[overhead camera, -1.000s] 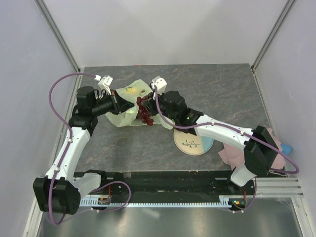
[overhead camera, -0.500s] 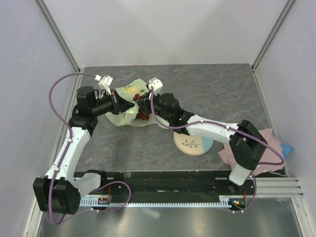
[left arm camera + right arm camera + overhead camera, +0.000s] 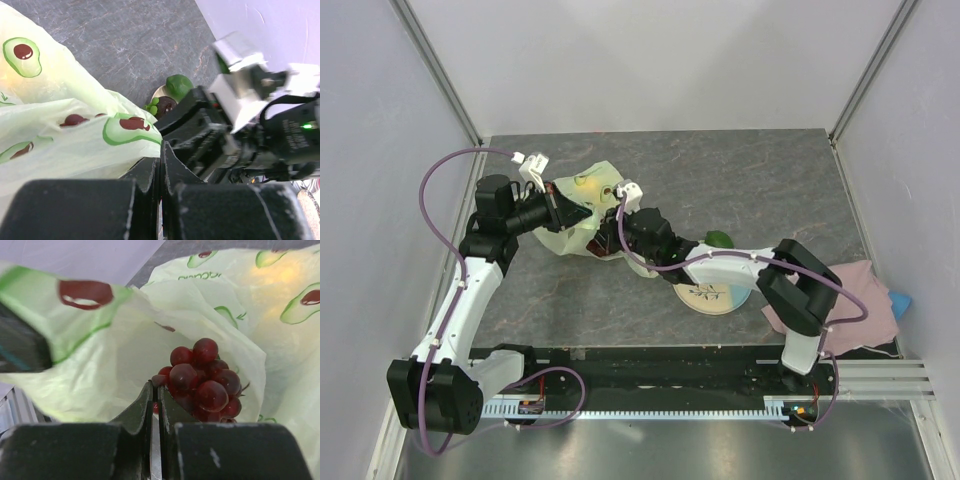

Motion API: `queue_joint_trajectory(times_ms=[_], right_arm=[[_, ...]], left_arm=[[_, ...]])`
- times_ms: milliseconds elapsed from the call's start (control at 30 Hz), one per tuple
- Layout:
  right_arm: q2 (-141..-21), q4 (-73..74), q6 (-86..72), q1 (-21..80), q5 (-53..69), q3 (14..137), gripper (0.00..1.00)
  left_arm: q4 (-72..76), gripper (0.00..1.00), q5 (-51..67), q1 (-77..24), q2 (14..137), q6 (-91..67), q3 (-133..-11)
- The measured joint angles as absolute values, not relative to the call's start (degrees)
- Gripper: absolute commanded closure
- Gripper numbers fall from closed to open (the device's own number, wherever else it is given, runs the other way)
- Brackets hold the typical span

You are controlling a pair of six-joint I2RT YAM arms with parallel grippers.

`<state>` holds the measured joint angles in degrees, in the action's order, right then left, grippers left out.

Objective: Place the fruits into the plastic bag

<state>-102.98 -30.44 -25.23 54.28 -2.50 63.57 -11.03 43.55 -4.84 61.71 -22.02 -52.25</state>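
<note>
The pale green plastic bag (image 3: pixel 582 205) with avocado prints lies at the table's back left. My left gripper (image 3: pixel 582 213) is shut on its rim and holds the mouth up; in the left wrist view the jaws (image 3: pixel 160 152) meet at the bag's (image 3: pixel 60 130) edge. My right gripper (image 3: pixel 156 390) is inside the bag (image 3: pixel 115 365), shut on the stem end of the dark red grape bunch (image 3: pixel 205 380). From above, the right gripper (image 3: pixel 608 238) is half hidden by the bag. A yellow-orange fruit (image 3: pixel 588 182) glows through the plastic. A green avocado (image 3: pixel 719 239) lies behind the right arm.
A cream-and-blue plate (image 3: pixel 705 298) sits under the right forearm. A pink cloth (image 3: pixel 855 300) lies at the right edge with a blue item (image 3: pixel 902 300) beside it. In the left wrist view a green fruit (image 3: pixel 178 85) and a dark round fruit (image 3: pixel 166 105) lie beyond the bag.
The right arm has stretched left and carried the grape bunch into the bag's mouth, uncovering the avocado behind it. The left arm has held still.
</note>
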Motion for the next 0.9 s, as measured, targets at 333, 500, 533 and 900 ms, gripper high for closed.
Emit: queue_joint_trajectory(times_ms=[333, 500, 533, 900], right_arm=[[-110.6, -36.6, -31.4, 54.2, 0.7, 66.5, 1.0], [-111.9, -43.2, -33.5, 54.2, 1.5, 67.4, 1.0], [-112.5, -44.9, -34.1, 54.2, 1.9, 67.9, 1.0], [-119.6, -42.5, -38.4, 54.0, 3.3, 75.8, 0.65]], left_arm=[[-11.0, 0.99, 43.6, -4.8, 61.7, -22.0, -52.2], [-11.0, 0.99, 43.7, -4.8, 61.7, -22.0, -52.2], [-11.0, 0.98, 43.7, -4.8, 61.7, -22.0, -52.2], [-11.1, 0.99, 43.1, -4.2, 61.8, -22.0, -52.2]])
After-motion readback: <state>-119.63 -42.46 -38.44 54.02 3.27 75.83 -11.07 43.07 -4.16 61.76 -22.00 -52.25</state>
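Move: Close in front of the right hand, which already holds the grapes, the plastic bag's open mouth lies about 6 cm to the left, 3 cm ahead and 6 cm lower. A yellow fruit in the bag is some 16 cm ahead, 4 cm left; the plate is about 27 cm right and 10 cm back, both roughly 12 cm down. From the left hand, shut on the bag's rim, that mouth is some 13 cm below and 3 cm left, level fore and aft. Working the grapes deeper into the bag, the right hand goes about 7 cm left and ends some 2 cm farther forward, passing in beneath the rim that the left fingers keep pinched. On the way it dips, lifts about 4 cm and sinks again, rolling its left side up about 15 degrees; only at the very end does its grip begin to slacken slightly. ##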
